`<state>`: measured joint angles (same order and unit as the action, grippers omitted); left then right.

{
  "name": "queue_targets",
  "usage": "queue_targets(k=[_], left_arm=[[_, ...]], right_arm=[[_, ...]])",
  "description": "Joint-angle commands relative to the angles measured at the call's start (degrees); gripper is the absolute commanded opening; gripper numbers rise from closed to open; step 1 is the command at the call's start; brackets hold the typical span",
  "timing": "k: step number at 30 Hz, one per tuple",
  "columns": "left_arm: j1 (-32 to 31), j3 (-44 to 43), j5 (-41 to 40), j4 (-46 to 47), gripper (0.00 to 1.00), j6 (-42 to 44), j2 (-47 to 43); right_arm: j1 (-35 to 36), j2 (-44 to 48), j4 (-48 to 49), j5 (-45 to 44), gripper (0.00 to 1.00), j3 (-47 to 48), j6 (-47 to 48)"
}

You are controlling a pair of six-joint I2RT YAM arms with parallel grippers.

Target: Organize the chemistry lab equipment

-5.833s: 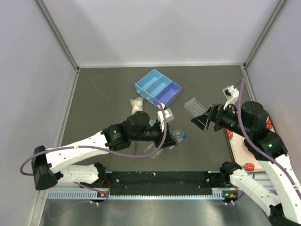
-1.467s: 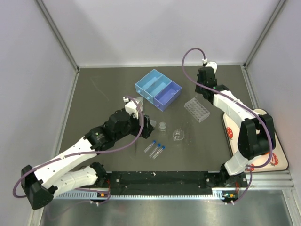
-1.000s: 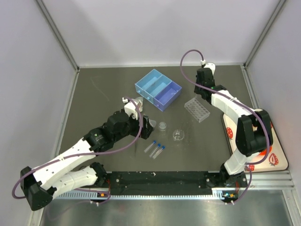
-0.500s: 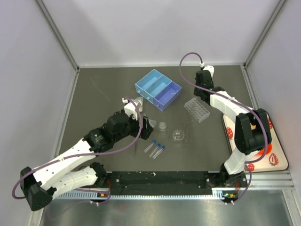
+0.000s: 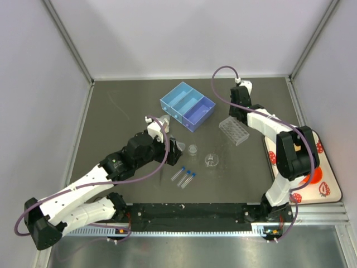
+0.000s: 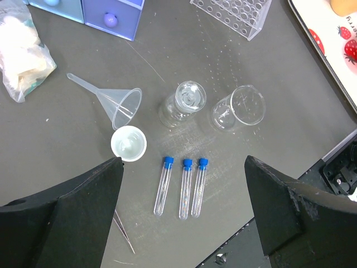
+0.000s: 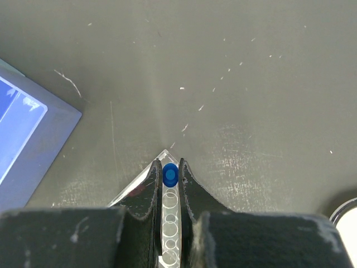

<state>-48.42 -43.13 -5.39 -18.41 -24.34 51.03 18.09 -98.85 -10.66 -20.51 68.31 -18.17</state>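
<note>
My right gripper (image 7: 170, 166) is shut on a blue-capped test tube (image 7: 170, 175), held upright over the far corner of the clear holed rack (image 7: 170, 228). From above, this gripper (image 5: 234, 114) is at the rack's (image 5: 235, 130) far end. My left gripper (image 6: 183, 162) is open and hovers above three blue-capped test tubes (image 6: 185, 188) lying side by side. Beyond them lie a funnel (image 6: 120, 104), a small white cup (image 6: 129, 143), a clear flask (image 6: 183, 103) and a clear beaker (image 6: 239, 108).
A blue compartment box (image 5: 188, 105) stands at the back centre, and a bag of cotton (image 6: 20, 48) lies left of it. Thin tweezers (image 6: 123, 233) rest by my left finger. The strawberry-patterned tray (image 5: 316, 173) lies at the right edge.
The right wrist has moved a long way across and down to the rack's far corner, and its jaws have closed on the tube. The left arm has moved across and down, and its gripper has opened.
</note>
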Motion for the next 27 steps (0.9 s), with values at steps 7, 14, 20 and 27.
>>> queue_targets(k=[7, 14, 20, 27], left_arm=[[-0.2, 0.5, 0.0, 2.9, 0.95, 0.1, -0.3], [-0.2, 0.2, 0.2, 2.8, 0.95, 0.3, 0.0], [-0.2, -0.8, 0.1, 2.4, 0.98, 0.9, 0.5], [-0.2, -3.4, 0.0, -0.8, 0.96, 1.2, 1.4]], right_arm=[[-0.3, -2.4, 1.3, 0.0, 0.0, 0.3, -0.5], [-0.3, -2.3, 1.0, 0.2, 0.33, 0.6, -0.3], [-0.1, -0.5, -0.5, -0.5, 0.52, 2.0, 0.4], [1.9, 5.8, -3.5, -3.2, 0.55, 3.2, 1.7]])
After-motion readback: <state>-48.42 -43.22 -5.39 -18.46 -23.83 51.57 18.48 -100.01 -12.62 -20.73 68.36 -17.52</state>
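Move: Right under the right fingertips, which already pinch a blue-capped test tube, is the hole at the rack's far corner; the rack's middle lies about 6 cm back, 2 cm to the right and 6 cm below the hand. The blue box stands some 17 cm to this hand's left and 5 cm farther out, the glass beaker about 19 cm back and 8 cm left, both roughly 7 cm lower. From the left hand, the rack is some 15 cm ahead, 20 cm right and 16 cm below. Lowering the capped test tube straight down another 1 cm or so into the rack's far-corner hole, the right hand stops there with its fingers pointing forward and down. The fingers then open from shut to about half wide and let go of the blue cap, and the hand starts to ease back a little, under 1 cm. ##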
